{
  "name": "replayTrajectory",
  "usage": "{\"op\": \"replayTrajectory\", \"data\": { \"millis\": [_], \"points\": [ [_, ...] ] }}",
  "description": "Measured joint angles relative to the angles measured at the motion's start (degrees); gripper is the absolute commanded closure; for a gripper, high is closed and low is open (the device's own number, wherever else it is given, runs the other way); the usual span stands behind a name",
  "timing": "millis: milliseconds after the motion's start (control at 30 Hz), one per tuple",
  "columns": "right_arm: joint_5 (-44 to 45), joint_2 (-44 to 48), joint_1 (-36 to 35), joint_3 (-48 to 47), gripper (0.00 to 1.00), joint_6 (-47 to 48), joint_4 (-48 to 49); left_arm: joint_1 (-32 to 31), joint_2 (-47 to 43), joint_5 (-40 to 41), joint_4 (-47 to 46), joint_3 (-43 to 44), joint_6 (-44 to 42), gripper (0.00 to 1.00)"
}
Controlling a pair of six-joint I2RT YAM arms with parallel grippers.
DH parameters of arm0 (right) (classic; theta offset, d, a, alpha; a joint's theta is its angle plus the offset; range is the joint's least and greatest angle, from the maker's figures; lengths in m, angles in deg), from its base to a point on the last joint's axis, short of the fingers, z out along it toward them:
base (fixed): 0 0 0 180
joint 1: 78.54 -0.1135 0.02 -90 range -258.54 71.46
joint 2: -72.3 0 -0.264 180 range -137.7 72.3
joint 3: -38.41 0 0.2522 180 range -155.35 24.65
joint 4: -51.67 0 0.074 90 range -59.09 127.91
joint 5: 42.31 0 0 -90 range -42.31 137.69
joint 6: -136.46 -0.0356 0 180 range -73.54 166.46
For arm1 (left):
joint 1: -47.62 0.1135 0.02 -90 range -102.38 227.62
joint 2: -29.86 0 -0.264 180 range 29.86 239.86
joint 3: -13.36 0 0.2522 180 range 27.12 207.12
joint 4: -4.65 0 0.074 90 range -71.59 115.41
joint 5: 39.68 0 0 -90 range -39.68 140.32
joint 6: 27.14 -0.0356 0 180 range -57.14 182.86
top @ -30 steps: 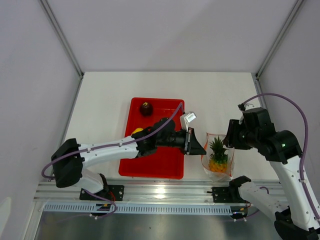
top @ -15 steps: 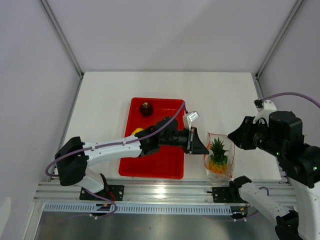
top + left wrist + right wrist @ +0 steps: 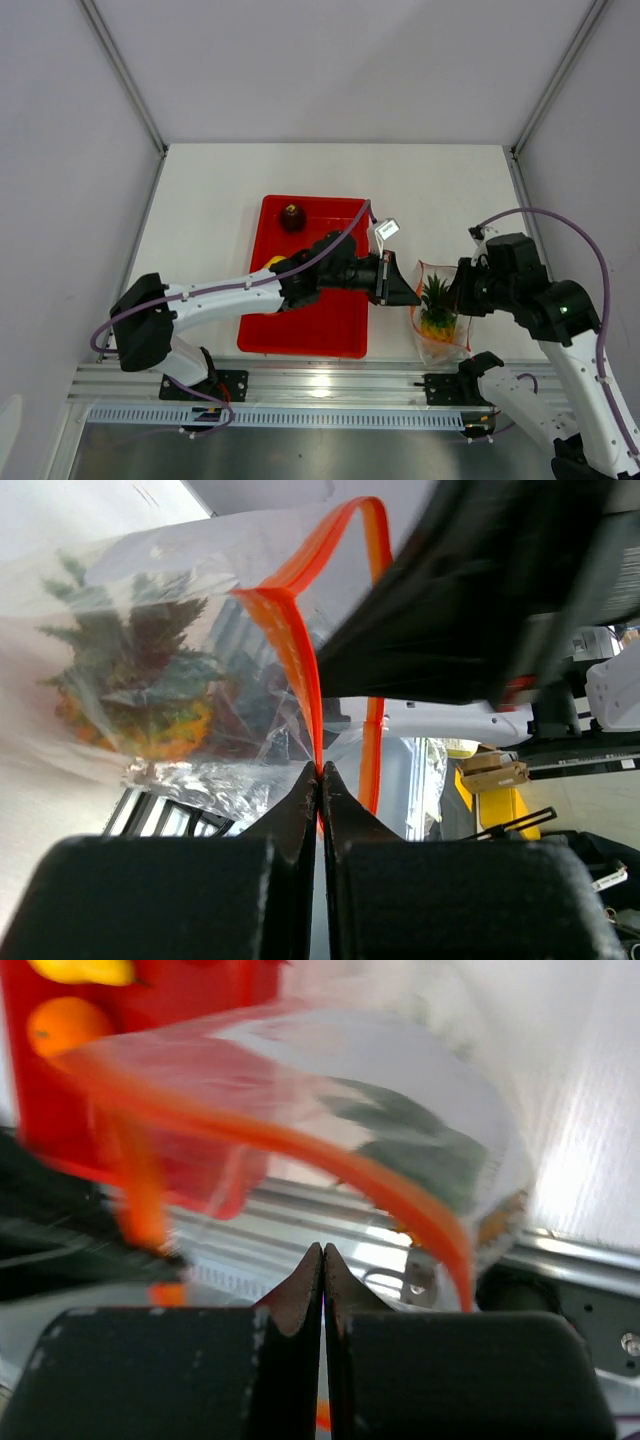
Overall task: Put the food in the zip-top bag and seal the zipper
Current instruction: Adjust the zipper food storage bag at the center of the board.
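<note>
The clear zip-top bag point(image 3: 440, 318) stands at the near right with the pineapple point(image 3: 435, 305) inside. Its red-orange zipper point(image 3: 290, 640) runs into my left gripper point(image 3: 321, 770), which is shut on the strip at the bag's left edge point(image 3: 400, 290). At the bag's right edge, my right gripper point(image 3: 462, 296) has its jaws pressed together point(image 3: 322, 1250); a sliver of orange shows deep between the fingers while the rest of the zipper point(image 3: 400, 1195) arcs above, leaving the mouth open. A dark red fruit point(image 3: 291, 216), a yellow fruit point(image 3: 275, 262) and an orange point(image 3: 60, 1025) lie in the tray.
The red tray point(image 3: 330, 330) lies left of the bag, under my left arm. The table's near edge and metal rail point(image 3: 320, 385) run just below the bag. White walls enclose the table on three sides.
My right gripper stayed close to the bag's right edge, and its jaws went from open to shut. The left gripper kept its hold and barely moved.
</note>
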Motion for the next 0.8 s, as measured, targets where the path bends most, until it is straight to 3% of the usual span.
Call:
{"op": "replayTrajectory", "data": {
  "millis": [433,800],
  "points": [
    [8.8,-2.8,-2.8,12.6,1.0,-8.0,6.5,0.0,0.2,0.5,-0.6,0.3,0.0,0.99],
    [17.2,-8.9,-17.8,25.0,1.0,-19.6,22.2,0.4,0.6,1.5,-1.2,-1.8,0.0,0.99]
  ]
}}
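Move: The right hand, empty and shut, hangs over the bag's open mouth, with the pineapple inside the bag about 3 cm to its left, 1 cm ahead and 12 cm below. The zipper edge pinched in the left fingers is some 8 cm to its left, level with it in reach and height, and the red tray's middle about 31 cm left, 12 cm ahead and 23 cm down. From the left hand the pineapple lies about 5 cm right, 2 cm ahead and 13 cm below. The right hand, fingers staying shut, keeps plunging about 13 cm down into the bag's mouth onto the pineapple's leafy end, easing roughly 3 cm forward and, in the second half, swinging some 4 cm left towards the left hand's grip while its wrist turns about 15 degrees. The left hand keeps the zipper edge pinched and stays nearly in place, sinking only about 1.5 cm at the end. ##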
